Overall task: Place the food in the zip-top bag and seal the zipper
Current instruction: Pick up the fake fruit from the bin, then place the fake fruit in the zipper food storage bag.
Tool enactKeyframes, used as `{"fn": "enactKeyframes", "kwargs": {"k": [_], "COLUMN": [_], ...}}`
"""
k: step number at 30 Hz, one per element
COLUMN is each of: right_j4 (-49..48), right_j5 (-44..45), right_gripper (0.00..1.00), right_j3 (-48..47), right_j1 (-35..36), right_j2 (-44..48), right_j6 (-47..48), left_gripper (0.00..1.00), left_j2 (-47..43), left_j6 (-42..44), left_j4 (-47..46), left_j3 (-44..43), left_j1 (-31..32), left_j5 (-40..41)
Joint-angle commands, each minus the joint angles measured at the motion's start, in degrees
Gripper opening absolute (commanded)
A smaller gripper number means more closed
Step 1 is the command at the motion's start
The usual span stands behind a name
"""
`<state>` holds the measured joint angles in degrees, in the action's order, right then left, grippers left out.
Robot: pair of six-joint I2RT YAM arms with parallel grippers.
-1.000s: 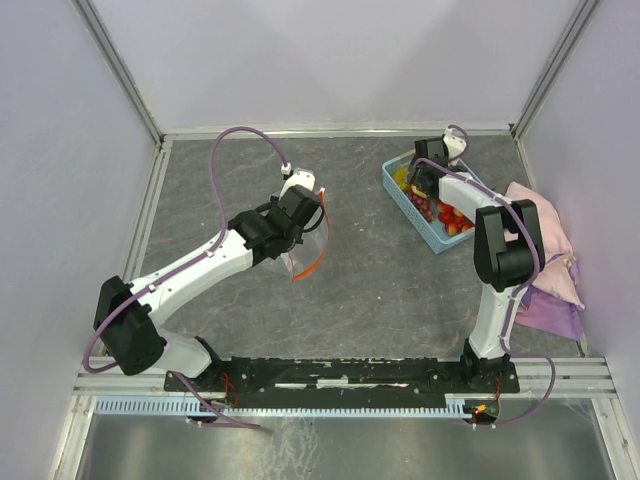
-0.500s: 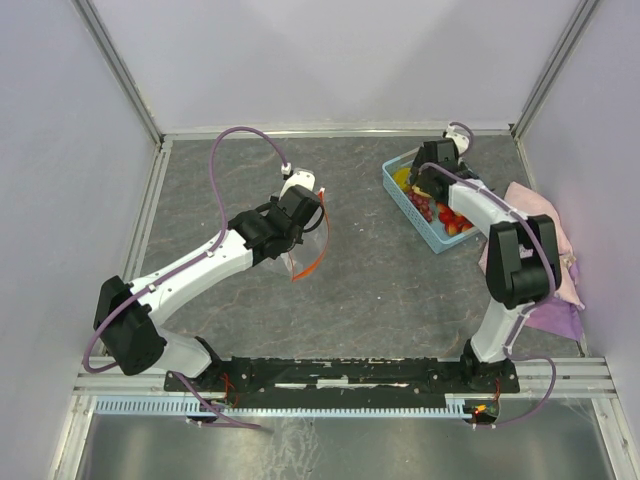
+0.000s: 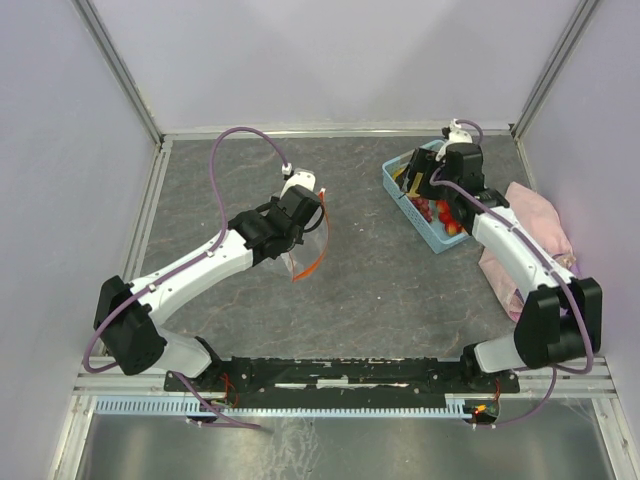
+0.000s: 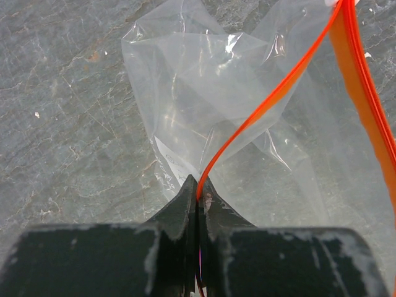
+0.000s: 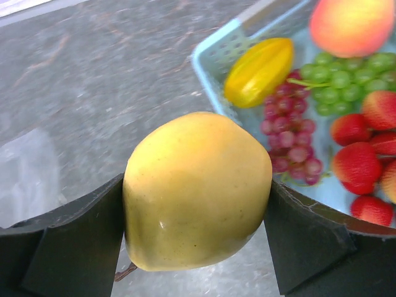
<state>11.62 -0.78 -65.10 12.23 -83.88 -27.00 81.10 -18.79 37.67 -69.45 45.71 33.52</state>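
My left gripper [image 4: 198, 185] is shut on the orange-red zipper [image 4: 278, 93] partway along one side of the zip-top bag's mouth. The clear zip-top bag [image 4: 204, 93] hangs from it over the grey table, mouth gaping, with nothing inside. In the top view the left gripper [image 3: 305, 208] holds the bag [image 3: 306, 250] near the table's middle. My right gripper [image 5: 197, 204] is shut on a yellow mango-like fruit [image 5: 198, 192], held above the table just beside the basket's corner. The rest of the food lies in the basket: a peach [image 5: 352, 25], a yellow fruit [image 5: 260, 71], grapes [image 5: 288, 133] and strawberries [image 5: 356, 164].
The light blue slatted basket [image 3: 400, 195] stands at the back right, under my right gripper [image 3: 428, 183]. A pink cloth [image 3: 545, 235] lies bunched at the right edge beside the right arm. Metal rails and walls border the table.
The right arm has swung its elbow outward and toward the near edge, and its jaws have narrowed onto the yellow fruit. The left arm and bag have not moved.
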Motion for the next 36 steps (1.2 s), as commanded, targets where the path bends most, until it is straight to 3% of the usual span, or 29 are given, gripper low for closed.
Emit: {"fn": "enactKeyframes", "kwargs": {"k": [1, 16, 27, 36], "right_j4": [-2.67, -19.48, -38.3, -41.99], "right_j5": [-10.44, -27.16, -33.51, -34.14], "right_gripper": [0.53, 0.55, 0.57, 0.57], "right_j3": [1.97, 9.67, 14.2, 16.32], "right_j1": [2.43, 16.3, 20.6, 21.53], "right_j2": [6.47, 13.88, 8.76, 1.79], "right_j6": [-0.69, -10.91, -18.43, -18.67], "left_gripper": [0.03, 0.03, 0.03, 0.03], "left_j2": [0.75, 0.21, -0.67, -1.8], "left_j6": [0.34, -0.11, -0.28, -0.37], "left_j4": [-0.39, -0.56, -1.27, -2.45], "left_j3": [-0.68, -0.55, -0.16, 0.4], "left_j1": [-0.2, -0.26, -0.2, -0.32], "left_j5": [-2.01, -2.4, -3.53, -5.6]}}
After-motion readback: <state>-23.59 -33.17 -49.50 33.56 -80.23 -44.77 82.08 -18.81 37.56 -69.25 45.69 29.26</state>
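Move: The right hand already holds the yellow fake fruit clear of the bin. Its goal, the zip-top bag's mouth, lies about 25 cm to its left, 12 cm back and slightly lower. The bin's middle is 10 cm to its right, 5 cm ahead and 14 cm below, and the red grapes 4 cm right, 2 cm ahead and 13 cm down. The left hand pinches the mouth's edge, the opening's middle 4 cm to its right; the fruit is 29 cm right and 12 cm ahead of it. Keeping its grip on the yellow fruit, the right hand sweeps quickly left about 22 cm and back nearly 15 cm, from the bin to the bag's mouth, climbing about 8 cm before dipping 3 or 4 at the end. Meanwhile it turns some 45 degrees counter-clockwise and rolls its left side up. The left fingers stay shut on the mouth's edge, easing about a centimetre right and down. ##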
